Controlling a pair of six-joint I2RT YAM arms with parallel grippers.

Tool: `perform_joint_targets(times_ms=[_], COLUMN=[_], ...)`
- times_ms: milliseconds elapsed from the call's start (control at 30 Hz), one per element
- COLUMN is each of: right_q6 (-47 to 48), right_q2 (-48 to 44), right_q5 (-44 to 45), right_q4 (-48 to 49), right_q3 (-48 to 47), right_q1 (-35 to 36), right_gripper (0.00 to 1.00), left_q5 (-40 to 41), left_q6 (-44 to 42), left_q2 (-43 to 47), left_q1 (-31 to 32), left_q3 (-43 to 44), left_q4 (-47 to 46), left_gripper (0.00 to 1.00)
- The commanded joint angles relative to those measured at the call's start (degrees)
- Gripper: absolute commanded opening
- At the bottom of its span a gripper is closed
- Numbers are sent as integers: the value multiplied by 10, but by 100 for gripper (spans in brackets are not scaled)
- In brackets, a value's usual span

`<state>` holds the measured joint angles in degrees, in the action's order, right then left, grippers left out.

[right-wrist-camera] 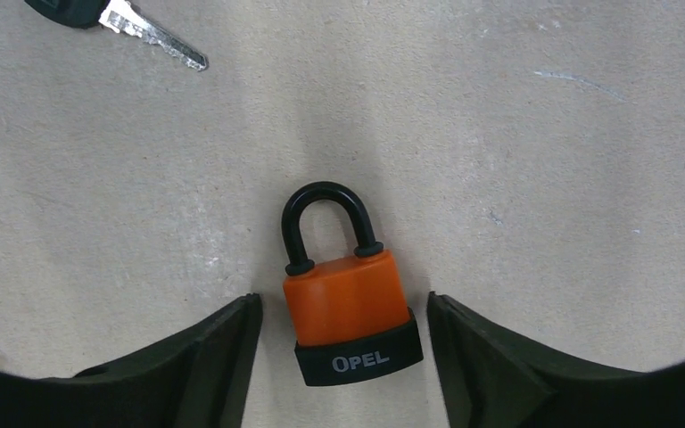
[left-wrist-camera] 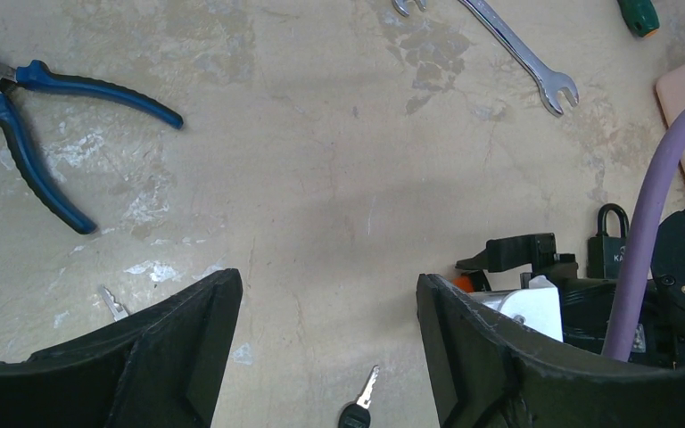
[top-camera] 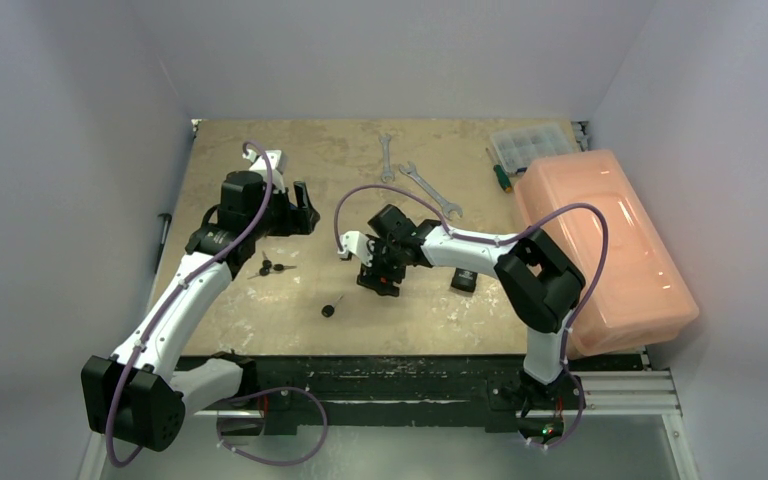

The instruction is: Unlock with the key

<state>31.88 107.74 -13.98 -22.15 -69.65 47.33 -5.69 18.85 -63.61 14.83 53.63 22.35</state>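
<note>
An orange padlock [right-wrist-camera: 348,303] with a black shackle and a black "OPEL" base lies flat on the table. My right gripper [right-wrist-camera: 343,299] is open and straddles it, with a narrow gap on each side of the body. In the top view that gripper [top-camera: 380,280] hides most of the lock. A black-headed key [right-wrist-camera: 143,27] lies just beyond the lock. My left gripper [left-wrist-camera: 328,281] is open and empty above bare table, with the same black-headed key [left-wrist-camera: 361,406] lying below its jaws. More keys [top-camera: 272,267] lie between the arms.
A black padlock [top-camera: 463,280] sits right of the right gripper. Blue-handled pliers [left-wrist-camera: 27,116] lie to the left. Two wrenches [top-camera: 425,188], a green screwdriver [top-camera: 500,177] and a clear organiser box [top-camera: 532,145] are at the back. An orange bin [top-camera: 605,250] fills the right side.
</note>
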Motion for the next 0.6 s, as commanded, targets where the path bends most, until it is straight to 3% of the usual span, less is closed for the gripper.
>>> perform_joint_targets(times_ms=[0, 200, 333, 400, 467, 567], right_q6=[-14, -92, -217, -277, -342, -441], right_q2=[5, -2, 1, -2, -9, -15], right_q5=[-7, -15, 52, 78, 124, 142], right_q4=[23, 46, 73, 91, 105, 102], right_q3=[-8, -3, -3, 4, 16, 14], right_q1=[0, 0, 0, 0, 0, 0], right_gripper=[67, 40, 32, 16, 16, 5], left_q5=[7, 11, 14, 14, 14, 16], left_q6=[-10, -10, -10, -10, -10, -10], left_q2=[5, 6, 7, 7, 7, 8], left_q1=[4, 4, 4, 4, 4, 4], left_q3=[3, 4, 3, 4, 4, 4], left_q4=[-7, -6, -6, -6, -6, -6], left_gripper=[76, 76, 76, 76, 76, 76])
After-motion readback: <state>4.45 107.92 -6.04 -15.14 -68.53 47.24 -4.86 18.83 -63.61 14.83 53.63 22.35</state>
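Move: The orange padlock is already between the right hand's open fingers, its middle about 1 cm to the left of that hand and 1 cm below. The single key lies some 9 cm to the left of that hand and 5 cm back; the black padlock is roughly 17 cm to its right, level with it. From the left hand the orange padlock is about 14 cm to the right, 5 cm back and 18 cm down. The right fingers close on the sides of the orange padlock's body and pinch it near its black end. Keeping that grip, the right hand twists nearly 30 degrees clockwise, mostly late on, and shifts about 1.5 cm forward and slightly left, staying low, close to the table. ##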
